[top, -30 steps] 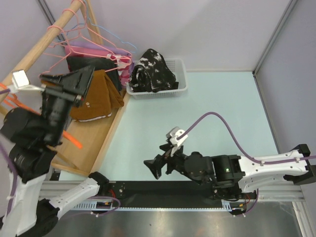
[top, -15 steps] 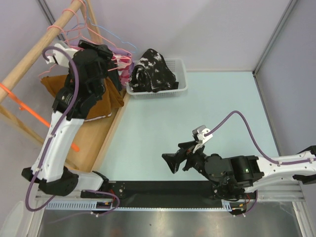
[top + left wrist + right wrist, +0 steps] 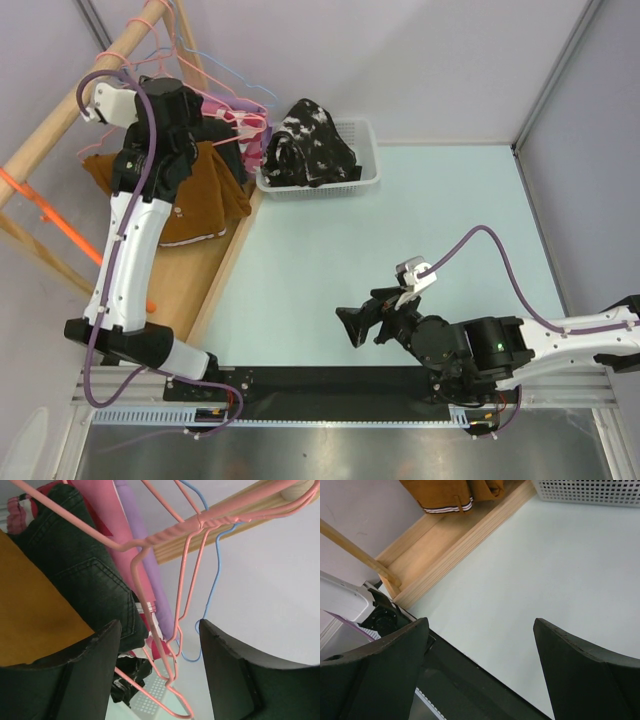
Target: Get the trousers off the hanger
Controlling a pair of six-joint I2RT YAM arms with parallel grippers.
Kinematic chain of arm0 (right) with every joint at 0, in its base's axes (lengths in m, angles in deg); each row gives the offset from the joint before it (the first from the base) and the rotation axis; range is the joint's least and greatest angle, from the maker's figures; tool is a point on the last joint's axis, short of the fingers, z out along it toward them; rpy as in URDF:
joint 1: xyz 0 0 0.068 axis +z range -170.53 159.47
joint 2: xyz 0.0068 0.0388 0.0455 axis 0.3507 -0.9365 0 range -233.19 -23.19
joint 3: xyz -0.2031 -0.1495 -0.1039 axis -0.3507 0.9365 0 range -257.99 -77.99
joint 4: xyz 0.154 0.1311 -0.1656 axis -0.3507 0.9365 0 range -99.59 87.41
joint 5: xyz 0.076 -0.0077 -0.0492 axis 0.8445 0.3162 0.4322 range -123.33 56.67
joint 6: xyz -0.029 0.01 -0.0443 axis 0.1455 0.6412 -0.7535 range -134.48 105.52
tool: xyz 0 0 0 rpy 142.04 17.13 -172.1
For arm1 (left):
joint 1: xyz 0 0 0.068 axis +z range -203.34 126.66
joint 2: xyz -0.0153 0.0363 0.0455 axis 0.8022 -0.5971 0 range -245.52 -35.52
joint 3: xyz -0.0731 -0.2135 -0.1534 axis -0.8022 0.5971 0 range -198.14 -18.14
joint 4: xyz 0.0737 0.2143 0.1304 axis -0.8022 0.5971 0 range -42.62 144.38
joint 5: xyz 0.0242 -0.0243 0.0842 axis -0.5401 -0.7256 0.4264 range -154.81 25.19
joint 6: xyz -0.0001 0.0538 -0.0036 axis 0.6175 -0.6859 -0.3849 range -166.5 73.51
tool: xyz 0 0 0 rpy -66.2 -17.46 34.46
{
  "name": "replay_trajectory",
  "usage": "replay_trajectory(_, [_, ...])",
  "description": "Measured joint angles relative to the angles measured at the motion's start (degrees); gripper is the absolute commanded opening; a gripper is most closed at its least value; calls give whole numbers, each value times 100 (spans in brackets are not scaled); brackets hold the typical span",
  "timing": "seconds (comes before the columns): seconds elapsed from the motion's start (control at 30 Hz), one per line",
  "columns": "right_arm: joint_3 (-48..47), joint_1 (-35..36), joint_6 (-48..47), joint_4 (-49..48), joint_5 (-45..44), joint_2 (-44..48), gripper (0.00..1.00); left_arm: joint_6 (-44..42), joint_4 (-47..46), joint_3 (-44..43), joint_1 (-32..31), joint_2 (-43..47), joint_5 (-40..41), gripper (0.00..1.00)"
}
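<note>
The rust-brown trousers (image 3: 200, 200) hang from a pink wire hanger (image 3: 243, 124) on the wooden rack; in the left wrist view they show as an orange-brown patch (image 3: 30, 620). The black-and-white print trousers (image 3: 310, 140) lie in the white basket (image 3: 368, 170). My left gripper (image 3: 218, 128) is at the hangers. It stands open (image 3: 160, 630), with thin pink hanger wires (image 3: 150, 580) running between its fingers, no pad touching them. My right gripper (image 3: 352, 326) hovers open and empty (image 3: 480, 625) well above the table.
A dark denim garment (image 3: 75, 575), pink and purple cloth (image 3: 135, 530) and a blue hanger (image 3: 216, 575) crowd the wooden rod (image 3: 240, 510). The rack's wooden base (image 3: 465, 545) lies left of the pale table (image 3: 400, 230). An orange bar (image 3: 40, 205) sticks out at left.
My left arm has moved down and across to the rack, bringing its gripper to the pink hangers. The right arm has shifted slightly right.
</note>
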Motion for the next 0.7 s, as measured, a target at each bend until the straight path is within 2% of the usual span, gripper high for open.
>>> replay_trajectory(0.27, [2,-57,-31,-2,-46,0,92,92,-356,109,101,-192,-299,48])
replay_trajectory(0.3, [2,-68,-50,-2,-46,0,92,94,-393,166,101,-201,-317,39])
replay_trajectory(0.37, [2,-79,-72,-2,-46,0,92,118,-431,251,111,-216,-330,30])
replay_trajectory(0.47, [2,-90,-96,-4,-48,0,91,131,-492,365,127,-221,-341,24])
replay_trajectory(0.5, [2,-92,-101,-7,-48,0,91,131,-538,400,131,-216,-341,19])
replay_trajectory(0.53, [2,-101,-111,-7,-48,0,91,125,-592,437,133,-212,-352,13])
replay_trajectory(0.57, [2,-103,-118,-11,-48,0,91,116,-643,463,136,-208,-363,0])
replay_trajectory(0.7, [2,-116,-160,-55,-48,-24,91,197,-632,498,140,-205,-476,1])
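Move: The pink hanger's right arm, the one above the brown trousers, lies just off the left hand's open fingers, roughly 4 cm ahead, level sideways and about 2 cm lower. The brown trousers hang some 3 cm ahead, 8 cm left and 18 cm below this hand; the dark green trousers are about 10 cm ahead, 3 cm left and 15 cm down. From the idle right hand, that hanger arm is roughly 33 cm ahead, 35 cm left and 15 cm up. The left fingers close from well open to nearly shut and pinch the pink hanger's right arm between their tips. To get there the hand eases forward about 3 cm, first level, then sinking some 3 cm as the fingers come together, with a slight drift right and its attitude almost unchanged. ##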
